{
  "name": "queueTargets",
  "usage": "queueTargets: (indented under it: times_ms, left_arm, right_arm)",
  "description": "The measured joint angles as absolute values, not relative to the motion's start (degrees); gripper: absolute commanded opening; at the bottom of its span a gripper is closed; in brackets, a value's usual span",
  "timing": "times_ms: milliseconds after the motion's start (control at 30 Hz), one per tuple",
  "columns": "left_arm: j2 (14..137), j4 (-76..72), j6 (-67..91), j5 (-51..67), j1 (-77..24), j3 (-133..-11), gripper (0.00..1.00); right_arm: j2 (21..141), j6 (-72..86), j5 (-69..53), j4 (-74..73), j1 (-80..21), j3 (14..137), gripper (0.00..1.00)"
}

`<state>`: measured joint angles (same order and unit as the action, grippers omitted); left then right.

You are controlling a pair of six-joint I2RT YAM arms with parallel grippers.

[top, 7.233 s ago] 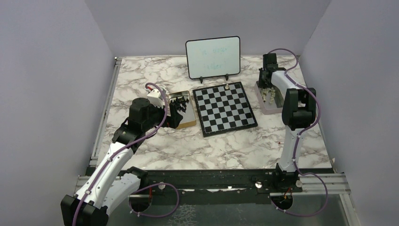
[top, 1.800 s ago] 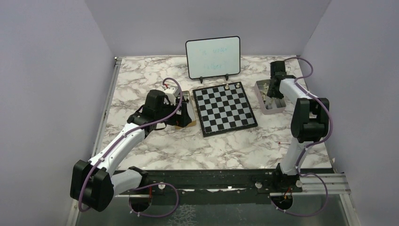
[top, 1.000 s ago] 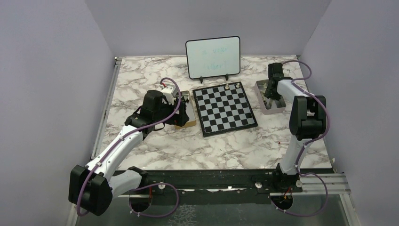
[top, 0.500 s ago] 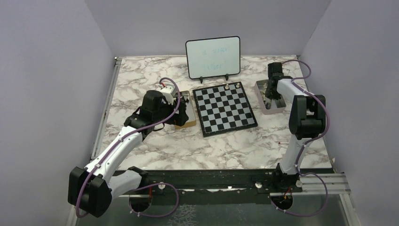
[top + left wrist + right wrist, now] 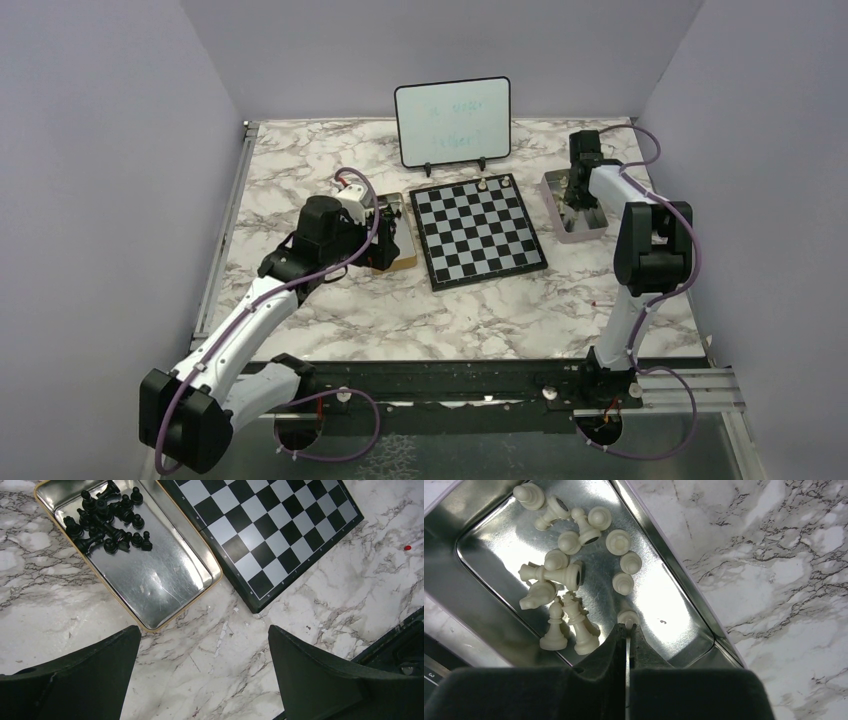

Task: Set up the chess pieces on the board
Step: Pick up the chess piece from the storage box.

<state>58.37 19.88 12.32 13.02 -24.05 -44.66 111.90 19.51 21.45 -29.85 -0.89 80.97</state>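
Note:
The board point(image 5: 478, 230) lies mid-table, and its corner shows in the left wrist view point(image 5: 280, 535). Two pale pieces stand on its far edge. Several white chess pieces point(image 5: 556, 575) lie and stand in a metal tray point(image 5: 672, 567) at the right point(image 5: 577, 238). My right gripper point(image 5: 628, 626) reaches down into that tray point(image 5: 577, 200), shut on the head of a small white pawn point(image 5: 628, 616). My left gripper point(image 5: 204, 628) hangs wide open over bare marble near the left tray point(image 5: 388, 235), with nothing between its fingers.
A gold-rimmed metal tray point(image 5: 165, 595) left of the board holds several black pieces point(image 5: 107, 522). A whiteboard point(image 5: 452, 121) on a stand sits behind the board. A small red bit point(image 5: 408, 547) lies on the marble to the right.
My right gripper's jaws have closed on the white pawn in the tray. My left arm has moved slightly, still open.

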Motion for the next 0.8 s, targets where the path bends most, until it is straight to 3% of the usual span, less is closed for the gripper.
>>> queueTargets:
  times_ms: [800]
  left_arm:
    - [56.1, 20.0, 12.3, 11.9, -24.9, -44.5, 0.99]
  right_arm:
    - [102.9, 16.4, 14.1, -37.5, -0.9, 86.4, 0.01]
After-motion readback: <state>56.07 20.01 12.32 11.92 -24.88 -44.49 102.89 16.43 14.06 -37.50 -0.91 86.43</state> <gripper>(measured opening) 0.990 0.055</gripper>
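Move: The right fingers already pinch a white chess piece in the near part of the storage box. The chessboard's middle lies about 28 cm left, 6 cm back and slightly below this hand; the corner piece on the board stands roughly 20 cm left and 9 cm ahead. The white king lies about 5 cm left and 3 cm ahead, and a white pawn 4 cm ahead and 2 cm right. From the left hand the board's middle is some 24 cm right, 11 cm ahead and 15 cm lower. Keep the right fingers shut on the white piece and raise it out of the storage box: start slowly, easing back barely half a centimetre, then speed up to about 8 cm of lift. Let the hand drift slightly left near the end and turn the wrist some 10 degrees, fingers tipping a little outward and counter-clockwise. ##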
